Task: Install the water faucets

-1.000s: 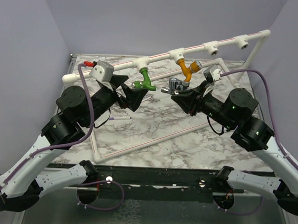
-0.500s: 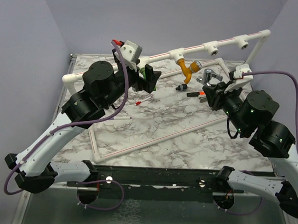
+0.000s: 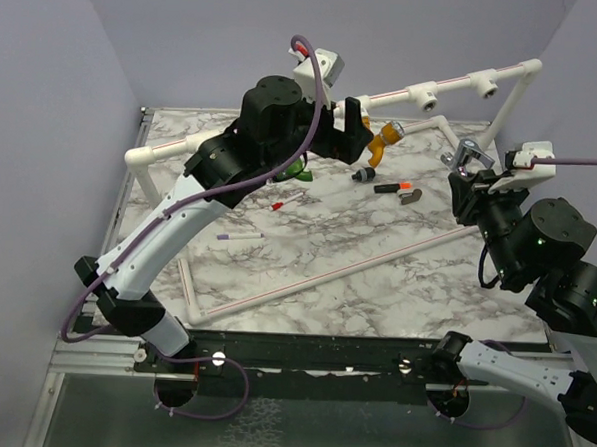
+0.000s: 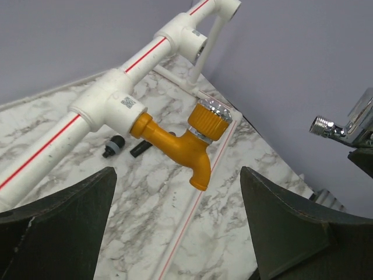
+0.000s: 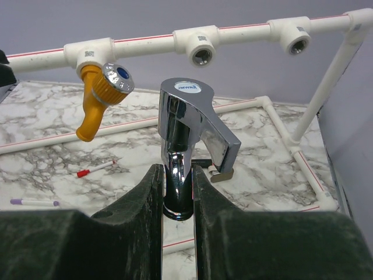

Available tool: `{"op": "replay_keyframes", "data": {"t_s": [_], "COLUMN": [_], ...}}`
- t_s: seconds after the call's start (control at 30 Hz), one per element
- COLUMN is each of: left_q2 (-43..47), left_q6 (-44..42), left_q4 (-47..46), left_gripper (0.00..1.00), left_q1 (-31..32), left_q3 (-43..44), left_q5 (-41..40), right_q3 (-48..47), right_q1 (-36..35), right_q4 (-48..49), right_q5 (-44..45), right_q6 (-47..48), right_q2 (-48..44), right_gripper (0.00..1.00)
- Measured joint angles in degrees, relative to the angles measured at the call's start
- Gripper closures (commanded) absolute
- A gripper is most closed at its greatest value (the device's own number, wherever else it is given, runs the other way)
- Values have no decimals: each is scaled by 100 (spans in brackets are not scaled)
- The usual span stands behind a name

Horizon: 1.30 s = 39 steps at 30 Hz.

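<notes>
The mustard-orange faucet (image 4: 180, 140) with its silver-topped knob sits screwed into a white tee (image 4: 111, 108) on the pipe rail. My left gripper (image 4: 180, 233) hovers just in front of it, open, fingers (image 4: 58, 216) wide on either side and touching nothing; from above this gripper (image 3: 362, 129) is beside the orange faucet (image 3: 380, 140). My right gripper (image 5: 178, 172) is shut on the grey metal faucet (image 5: 186, 134), held upright off the table at the right (image 3: 469, 152). The green faucet (image 3: 299, 169) peeks out from behind the left arm.
Two open tees (image 5: 201, 49) (image 5: 294, 38) follow on the rail to the right of the orange faucet. A red-tipped stick (image 3: 285, 200), a purple-tipped stick (image 3: 240, 236) and small black fittings (image 3: 363, 174) (image 3: 390, 187) lie on the marble table inside the white pipe frame (image 3: 305, 284).
My left arm has swung right, from the green faucet to the orange one. My right arm has pulled back right and lifted the grey faucet.
</notes>
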State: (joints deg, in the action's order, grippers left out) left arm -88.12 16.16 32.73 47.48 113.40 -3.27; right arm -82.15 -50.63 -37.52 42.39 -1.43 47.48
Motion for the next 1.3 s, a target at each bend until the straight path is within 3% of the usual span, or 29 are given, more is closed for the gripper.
{"op": "replay_keyframes", "data": {"t_s": [0.4,0.6,0.77,1.3], "left_q2": [-514,-586,-627,-1154], "left_q6": [1958,2837,3606,4319], "left_q4": [238,-157,-603,-999], "left_gripper": [23,32,34,43], "left_q1": [-136,-485,-876,-918], "left_q3": [144,-85,-549,-245], "left_q5": [208,442,684,1016], "right_q3": [262,378,448,734], "right_q1": [0,0,0,0], "right_q4": [96,149,192,402], "right_q5": [-173,-326,-413,-437], "right_q6": [0,0,4,258], "right_q2": [-70,-144,-205,-431], "right_gripper": [99,99,99,99]}}
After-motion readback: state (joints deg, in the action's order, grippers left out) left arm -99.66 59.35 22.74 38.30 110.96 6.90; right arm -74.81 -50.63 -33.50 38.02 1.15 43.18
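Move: The orange faucet's middle is about 9 cm ahead of the left gripper, 8 cm to its right and 8 cm lower. Of its neighbours, the white tee it hangs from is about 13 cm ahead, 5 cm right and 5 cm below; the green faucet is some 3 cm ahead, 6 cm left and 8 cm below. From the right gripper the orange faucet lies about 16 cm ahead, 11 cm left and 4 cm lower. Bring the left gripper down and a little right, then forward, about 8 cm forward, 5 cm down and 4 cm right in all, to the orange faucet's neck beside the tee. Roll the wrist some 45 degrees counter-clockwise as seen from behind the hand, and narrow the fingers part-way without shutting them. Keep the silver faucet gripped in the right hand, sinking about 2 cm. ##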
